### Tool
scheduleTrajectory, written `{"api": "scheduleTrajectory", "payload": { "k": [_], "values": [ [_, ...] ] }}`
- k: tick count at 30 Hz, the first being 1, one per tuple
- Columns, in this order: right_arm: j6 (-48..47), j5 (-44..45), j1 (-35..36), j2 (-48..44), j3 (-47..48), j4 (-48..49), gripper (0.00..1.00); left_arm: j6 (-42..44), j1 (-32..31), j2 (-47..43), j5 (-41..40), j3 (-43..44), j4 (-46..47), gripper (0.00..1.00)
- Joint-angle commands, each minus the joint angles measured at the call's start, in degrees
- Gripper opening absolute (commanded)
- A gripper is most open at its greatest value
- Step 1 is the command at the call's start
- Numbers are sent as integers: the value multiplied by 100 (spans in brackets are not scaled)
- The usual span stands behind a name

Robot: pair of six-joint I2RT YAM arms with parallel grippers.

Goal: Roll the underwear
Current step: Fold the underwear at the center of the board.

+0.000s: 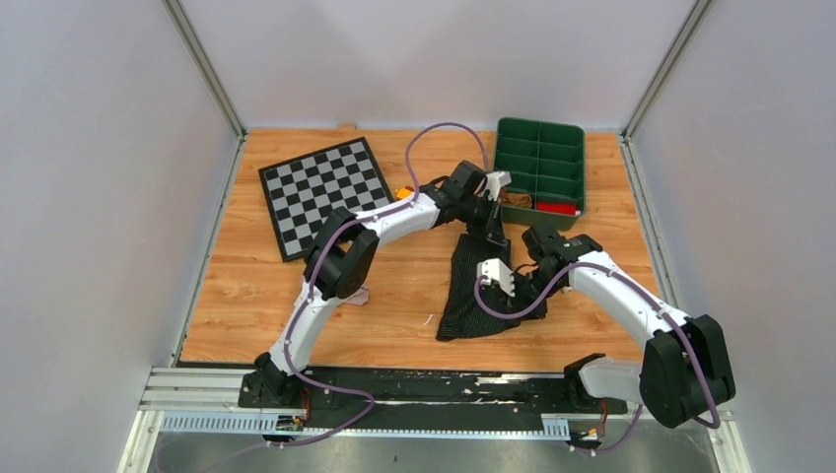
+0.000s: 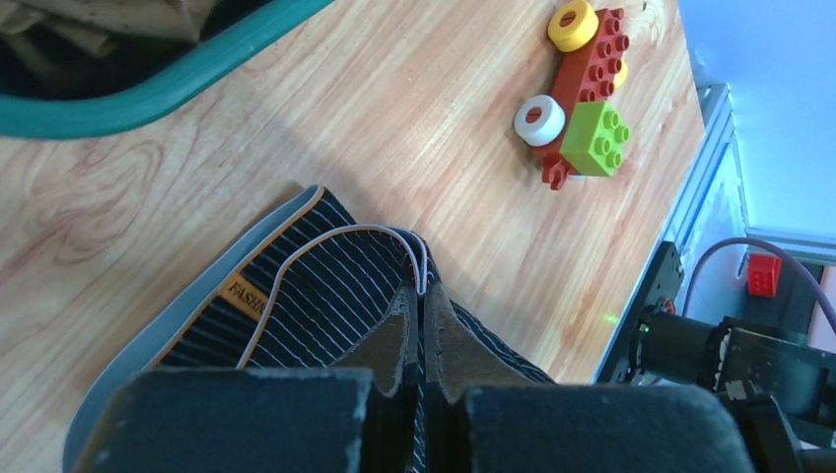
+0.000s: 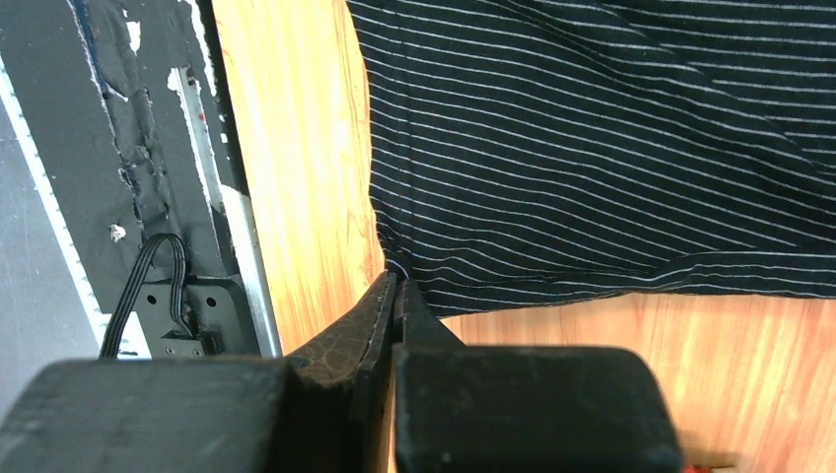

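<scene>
The black underwear [image 1: 476,286], finely striped in white, lies crumpled on the wooden table between the two arms. My left gripper [image 2: 422,291] is shut on the folded edge of its grey and orange waistband [image 2: 232,286], at the garment's far end [image 1: 490,235]. My right gripper [image 3: 394,281] is shut on a hem corner of the same underwear [image 3: 592,148], on its right side [image 1: 518,296]. A tan-brown cloth [image 2: 108,20] lies inside the green tray. A pale pinkish piece [image 1: 357,295] peeks out from under the left arm's elbow.
A green compartment tray [image 1: 539,148] stands at the back right with a red item [image 1: 557,208] in it. The checkerboard mat [image 1: 325,192] lies at the back left. A toy of red and green blocks [image 2: 584,94] sits near the left gripper. The black rail [image 3: 148,148] borders the near edge.
</scene>
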Motion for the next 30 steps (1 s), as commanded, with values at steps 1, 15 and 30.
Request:
{"api": "scheduleTrajectory", "payload": {
  "k": [1, 15, 30],
  "values": [
    [-84, 95, -137, -9, -104, 15, 0, -133, -57, 312, -22, 338, 275, 0],
    [166, -438, -128, 186, 724, -221, 0, 409, 276, -560, -396, 138, -534, 0],
    [634, -751, 365, 421, 1132, -128, 0, 339, 557, -1024, -167, -468, -787, 0]
  ]
}}
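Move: Each hand already pinches the underwear's right side, the left at the waistband, the right at the near corner. The flat left half lies about 12 cm back and 5 cm left of the left hand, 5 cm lower; the green tray is some 16 cm ahead and 9 cm right of that hand. From the right hand, the left half is roughly 6 cm ahead, 11 cm left and 4 cm down, and the brick car some 9 cm ahead and 9 cm right. Down first, then up and leftward: the left hand dips about 3 cm, then climbs well past its start while sweeping some 7 cm left and slightly forward. The right hand dips only slightly, then rises and goes left and a little forward. Both keep their pinch, carrying the raised right edge over towards the left half. ##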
